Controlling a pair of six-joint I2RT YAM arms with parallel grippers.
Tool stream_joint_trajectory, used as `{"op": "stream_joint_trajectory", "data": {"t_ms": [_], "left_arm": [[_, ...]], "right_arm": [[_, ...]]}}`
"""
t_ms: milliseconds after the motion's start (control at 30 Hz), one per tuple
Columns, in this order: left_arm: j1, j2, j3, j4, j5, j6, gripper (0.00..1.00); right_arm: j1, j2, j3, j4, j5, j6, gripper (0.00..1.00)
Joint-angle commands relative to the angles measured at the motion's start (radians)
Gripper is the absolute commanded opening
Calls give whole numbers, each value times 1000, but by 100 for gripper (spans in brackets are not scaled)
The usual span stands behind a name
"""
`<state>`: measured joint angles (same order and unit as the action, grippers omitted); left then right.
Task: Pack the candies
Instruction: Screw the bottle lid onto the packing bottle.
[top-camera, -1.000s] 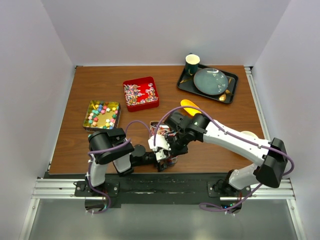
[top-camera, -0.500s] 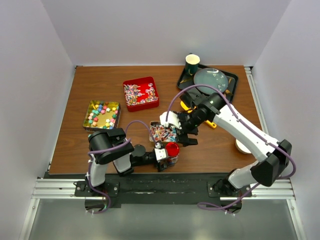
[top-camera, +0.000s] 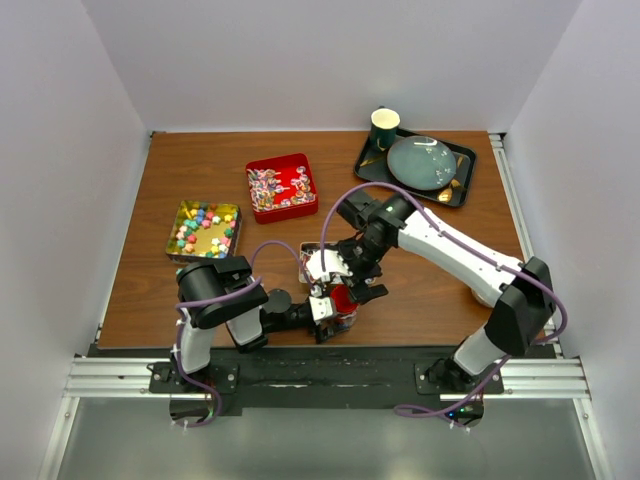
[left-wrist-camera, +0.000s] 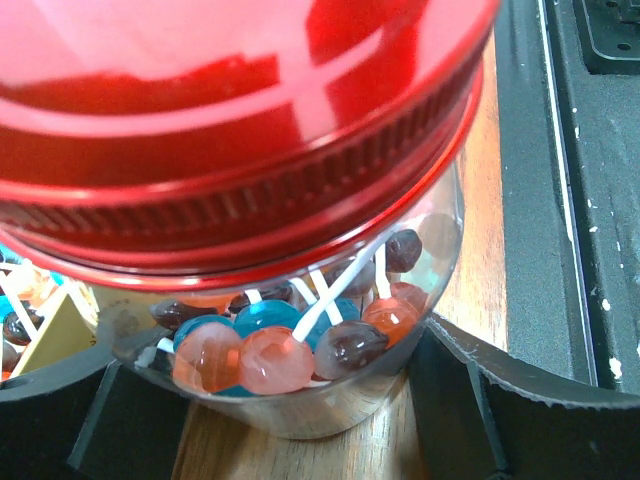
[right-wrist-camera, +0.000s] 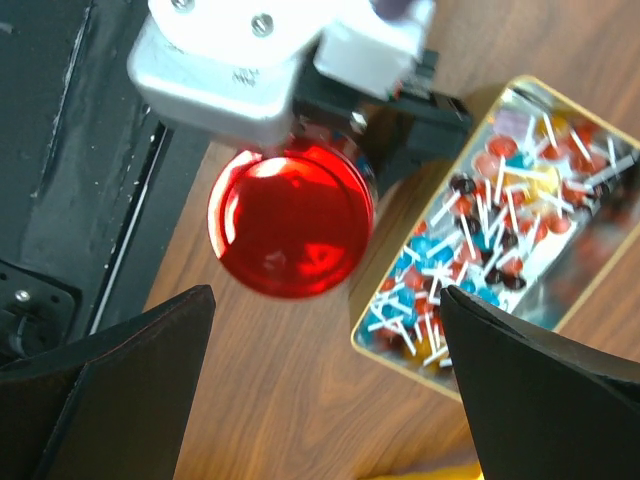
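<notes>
A clear jar (left-wrist-camera: 300, 380) of lollipops stands at the table's near edge, and a red lid (top-camera: 345, 298) (right-wrist-camera: 290, 218) sits on top of it. My left gripper (top-camera: 325, 308) (left-wrist-camera: 270, 405) is shut on the jar's base, one finger against each side. Above the lid hovers my right gripper (top-camera: 352, 278) (right-wrist-camera: 325, 295), open with nothing in it. More candies fill three tins. Lollipops lie in a gold tin (top-camera: 318, 262) (right-wrist-camera: 500, 230) beside the jar, star pieces in another gold tin (top-camera: 205, 228), and wrapped twists in a red tin (top-camera: 281, 186).
A black tray (top-camera: 462, 180) at the back right carries a green plate (top-camera: 420, 162) and a dark cup (top-camera: 385, 127). A pale round object (top-camera: 488, 291) shows under the right forearm. The black mounting rail (top-camera: 320, 368) runs along the near edge.
My right gripper opened and let go of the red lid, which now rests on the jar. It swung away to the right, then came back over the lid. The left gripper kept still.
</notes>
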<state>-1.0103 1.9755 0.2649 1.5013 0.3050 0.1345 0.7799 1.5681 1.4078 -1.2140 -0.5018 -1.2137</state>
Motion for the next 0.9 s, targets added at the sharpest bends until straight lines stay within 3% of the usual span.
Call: {"op": "stream_joint_trajectory", "data": {"t_ms": [0,200,400,767,867], "left_arm": [[6,54,-21,165,-73,96,0],[6,54,-21,168,-78,94,0],[6,52,-24,168,-78,91,0],[6,56,-19,163,-75,96,0],[4,52,-19,163,-76,97,0]], "right_arm": [[45,3,26,-15,-50,-96,99],[61,20,26,-27,-83,-109,90],[70,30,-9,-26,-72,-60,61],[84,-29,-119,76,-21,48,61],[84,-49,-136,70,-27,71,70]]}}
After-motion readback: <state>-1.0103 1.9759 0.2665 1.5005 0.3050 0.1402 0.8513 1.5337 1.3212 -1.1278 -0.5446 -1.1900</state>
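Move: The red lid sits on the bottle roughly 3 cm back, 2 cm left and 3 cm below the wide-open right hand. The lollipop tin lies about 8 cm ahead, 4 cm left and 12 cm below that hand, the yellow scoop some 19 cm ahead, 5 cm right and 13 cm down. The left hand already holds the bottle; from it the lid is about 6 cm up, 1 cm ahead and 2 cm right. Right hand slides about 3 cm back-left over the lid, fingers narrowing by a third, while left keeps holding the bottle. ##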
